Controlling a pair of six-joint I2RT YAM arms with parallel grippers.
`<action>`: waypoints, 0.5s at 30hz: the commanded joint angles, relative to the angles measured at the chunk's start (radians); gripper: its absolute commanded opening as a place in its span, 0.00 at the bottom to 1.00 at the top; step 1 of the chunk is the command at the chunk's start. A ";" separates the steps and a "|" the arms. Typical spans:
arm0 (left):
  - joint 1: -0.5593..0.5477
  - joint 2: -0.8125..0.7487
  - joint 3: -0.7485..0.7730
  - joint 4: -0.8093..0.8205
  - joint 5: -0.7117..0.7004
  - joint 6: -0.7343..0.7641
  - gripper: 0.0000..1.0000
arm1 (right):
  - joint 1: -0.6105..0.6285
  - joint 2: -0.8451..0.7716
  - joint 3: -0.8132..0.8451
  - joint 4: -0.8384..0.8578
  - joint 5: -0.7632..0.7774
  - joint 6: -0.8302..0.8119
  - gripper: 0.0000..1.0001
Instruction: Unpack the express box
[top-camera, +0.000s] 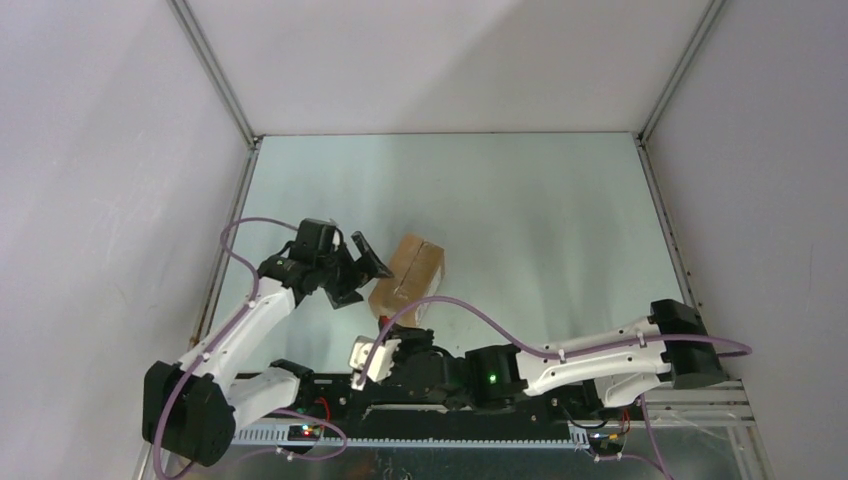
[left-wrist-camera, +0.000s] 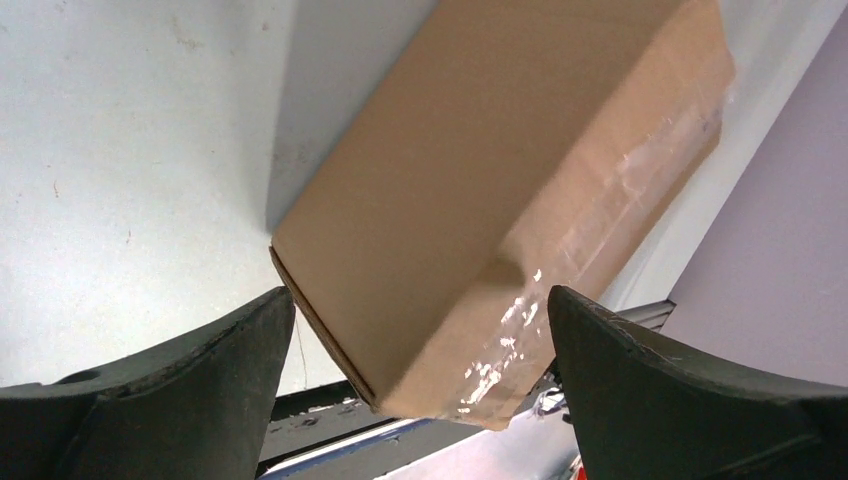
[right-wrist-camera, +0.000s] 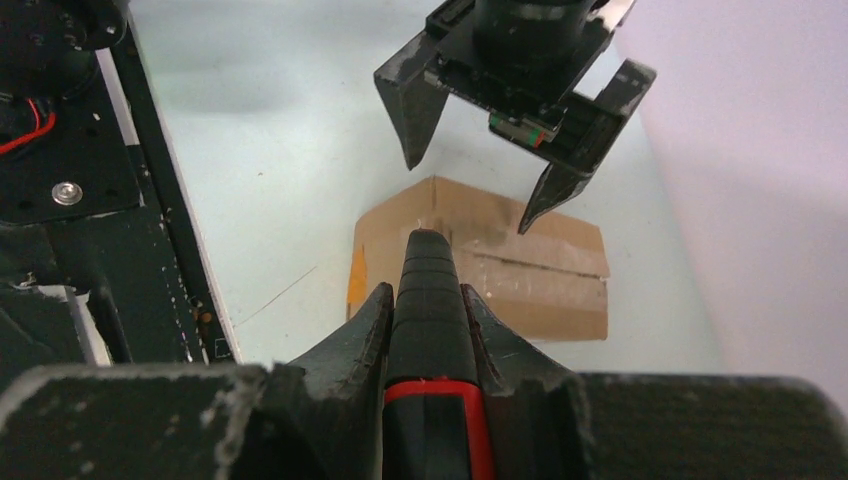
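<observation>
The express box (top-camera: 408, 275), a small brown carton with clear tape along its seam, lies on the pale table left of centre. My left gripper (top-camera: 358, 273) is open at the box's left end. In the left wrist view its dark fingers (left-wrist-camera: 200, 380) stand on either side of the box's (left-wrist-camera: 500, 200) near corner, with gaps on both sides. My right gripper (right-wrist-camera: 425, 290) is shut on a red-and-black utility knife (right-wrist-camera: 430, 300). The knife tip points at the taped top of the box (right-wrist-camera: 520, 280), just in front of the left gripper (right-wrist-camera: 468, 197).
The black base rail (top-camera: 450, 420) with wiring runs along the near edge. Pink cables (top-camera: 500, 335) loop over both arms. White enclosure walls with metal frame bars (top-camera: 215, 75) close in the table on the left, back and right.
</observation>
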 joint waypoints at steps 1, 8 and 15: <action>-0.028 -0.053 -0.019 -0.008 0.006 -0.035 1.00 | 0.012 -0.051 -0.037 -0.042 0.064 0.102 0.00; -0.106 -0.123 -0.081 0.025 -0.074 -0.164 1.00 | 0.021 -0.176 -0.082 -0.236 0.218 0.459 0.00; -0.158 -0.171 -0.045 -0.023 -0.141 -0.107 0.99 | -0.054 -0.293 -0.215 -0.287 0.202 0.765 0.00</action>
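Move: The box stands about 6 cm to the right of the open left hand, roughly 1 cm ahead, its middle some 7 cm lower. From the right hand, which already grips the red knife, the box's middle lies about 12 cm ahead, 2 cm to the right and some 16 cm below. Right hand swings the held knife about 8 cm right, turning clockwise; open left slides back-right, nudging the box. ##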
